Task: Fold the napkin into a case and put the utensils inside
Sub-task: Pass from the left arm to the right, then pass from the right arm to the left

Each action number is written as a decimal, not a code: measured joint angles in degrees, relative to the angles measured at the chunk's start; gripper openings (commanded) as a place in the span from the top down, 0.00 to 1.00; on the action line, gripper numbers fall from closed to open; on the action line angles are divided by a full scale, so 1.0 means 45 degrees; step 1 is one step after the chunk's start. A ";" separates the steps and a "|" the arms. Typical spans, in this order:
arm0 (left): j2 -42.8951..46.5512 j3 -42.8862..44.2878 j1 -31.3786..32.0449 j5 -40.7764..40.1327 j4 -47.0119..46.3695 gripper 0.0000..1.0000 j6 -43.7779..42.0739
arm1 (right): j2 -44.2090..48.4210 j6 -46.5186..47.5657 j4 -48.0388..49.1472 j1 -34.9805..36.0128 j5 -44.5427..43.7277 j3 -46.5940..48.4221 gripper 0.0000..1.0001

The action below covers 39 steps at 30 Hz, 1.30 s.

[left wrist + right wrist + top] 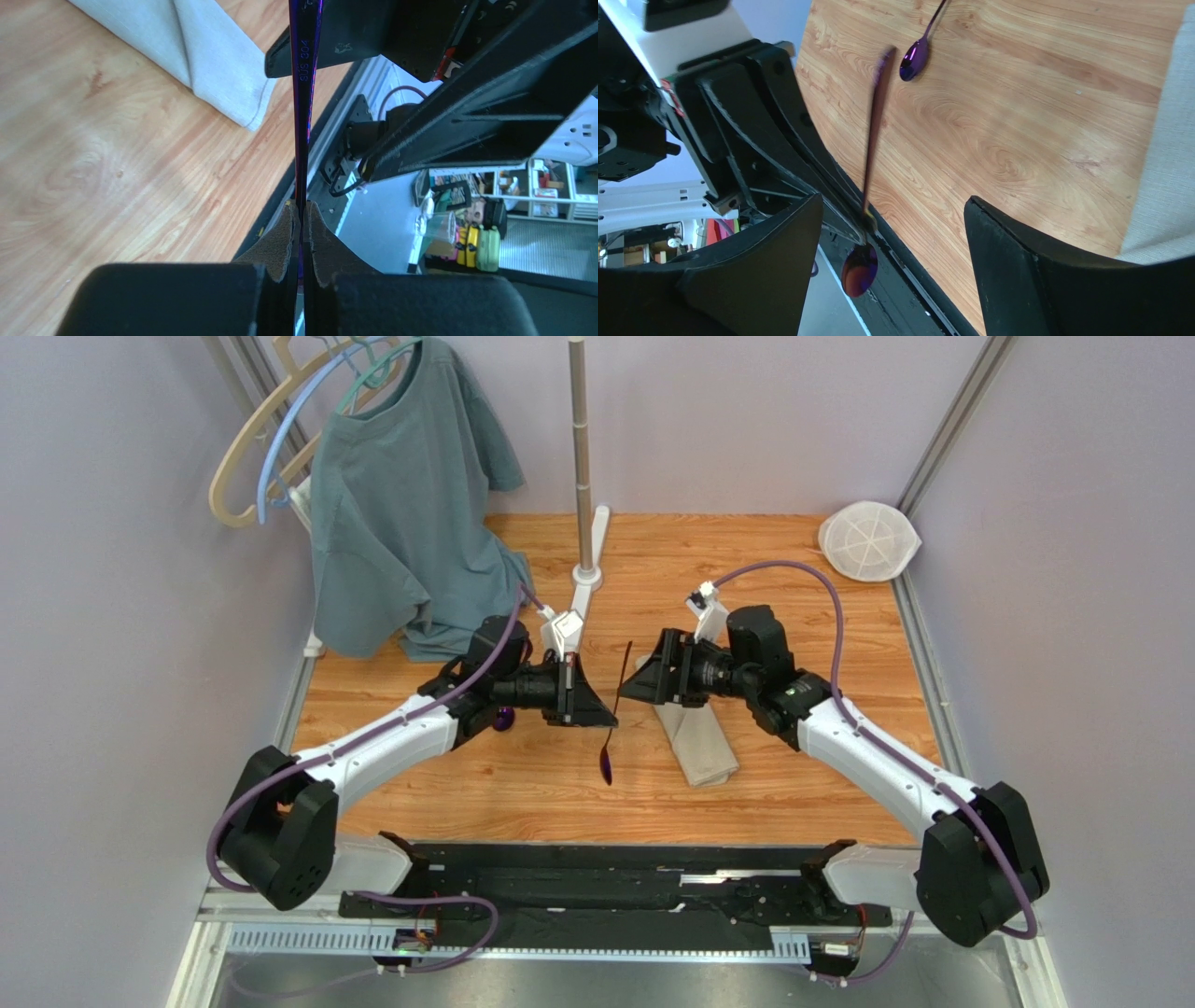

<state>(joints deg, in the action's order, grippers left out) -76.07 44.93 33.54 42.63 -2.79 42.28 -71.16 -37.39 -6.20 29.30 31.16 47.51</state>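
My left gripper (589, 703) is shut on the thin handle of a purple spoon (612, 717) and holds it above the table, bowl toward the near edge. In the left wrist view the pads (281, 234) pinch the handle (305, 105). My right gripper (634, 679) faces it, open, with the held spoon (871, 161) hanging between its fingers (787, 238), touching neither. The second spoon (915, 59) lies on the wood; its bowl shows under my left arm (502, 717). The folded beige napkin, a narrow case (699, 745), lies under my right wrist and also shows in the left wrist view (203, 63).
A grey-green T-shirt (400, 518) hangs on hangers at the back left. A metal pole on a white stand (581, 490) rises behind the grippers. A white mesh disc (868, 539) sits at the back right. A black rail (603, 875) runs along the near edge.
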 measured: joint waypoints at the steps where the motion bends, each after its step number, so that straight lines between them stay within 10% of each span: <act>1: -0.0029 -0.0068 0.0136 0.0053 -0.0078 1.00 0.0117 | -0.0005 -0.0019 0.0058 0.0170 -0.0102 0.0039 0.27; 9: -0.0039 -0.0238 0.0714 0.0457 -0.0923 1.00 0.0593 | -0.0529 -0.0355 0.0087 0.0486 -0.0923 0.0772 0.63; 12: -0.0039 -0.0282 0.0787 0.0408 -0.0899 1.00 0.0539 | -0.0695 -0.0957 -0.0073 0.0486 -0.1287 0.0869 1.00; 17: 0.0495 -0.0039 0.1481 -0.1909 0.0787 0.32 -0.0680 | -0.0874 -0.2968 -0.1020 0.0612 -0.1938 0.1107 1.00; 26: 0.7363 -0.1734 0.5153 -0.9165 0.0879 0.25 -0.4410 | 0.0452 -0.8068 -0.3988 -0.0695 -0.3959 0.0209 1.00; 39: 0.6353 -0.2900 0.8539 -1.3600 -0.0034 0.26 -0.9486 | 0.1409 -1.2114 -0.4877 -0.1695 -0.2521 -0.0845 1.00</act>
<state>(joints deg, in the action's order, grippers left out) -47.48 31.88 71.96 -18.57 -2.94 -0.40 -64.82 -91.90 -28.14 21.67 19.81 43.70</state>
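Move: Pinched by the left hand, the spoon has its middle about 2 cm ahead and 1 cm right of that hand; the open right gripper waits some 5 cm ahead and 3 cm right. The spare spoon lies about 13 cm ahead, 16 cm left and 17 cm below. From the right hand, the held spoon's middle is about 3 cm back and 3 cm left, 1 cm lower; the napkin lies roughly 2 cm ahead, 9 cm right and 17 cm below. Closing on the handle after easing forward and left about 2 cm, the right hand takes the spoon, then draws it some 8 cm right and 4 cm down, rolling about 70 degrees so the bowl swings from pointing back to pointing left. The left hand backs 2 cm, opens to let go, then retreats another 4 cm back and some 4 cm left, hopping up and partly sinking again as it rolls. ##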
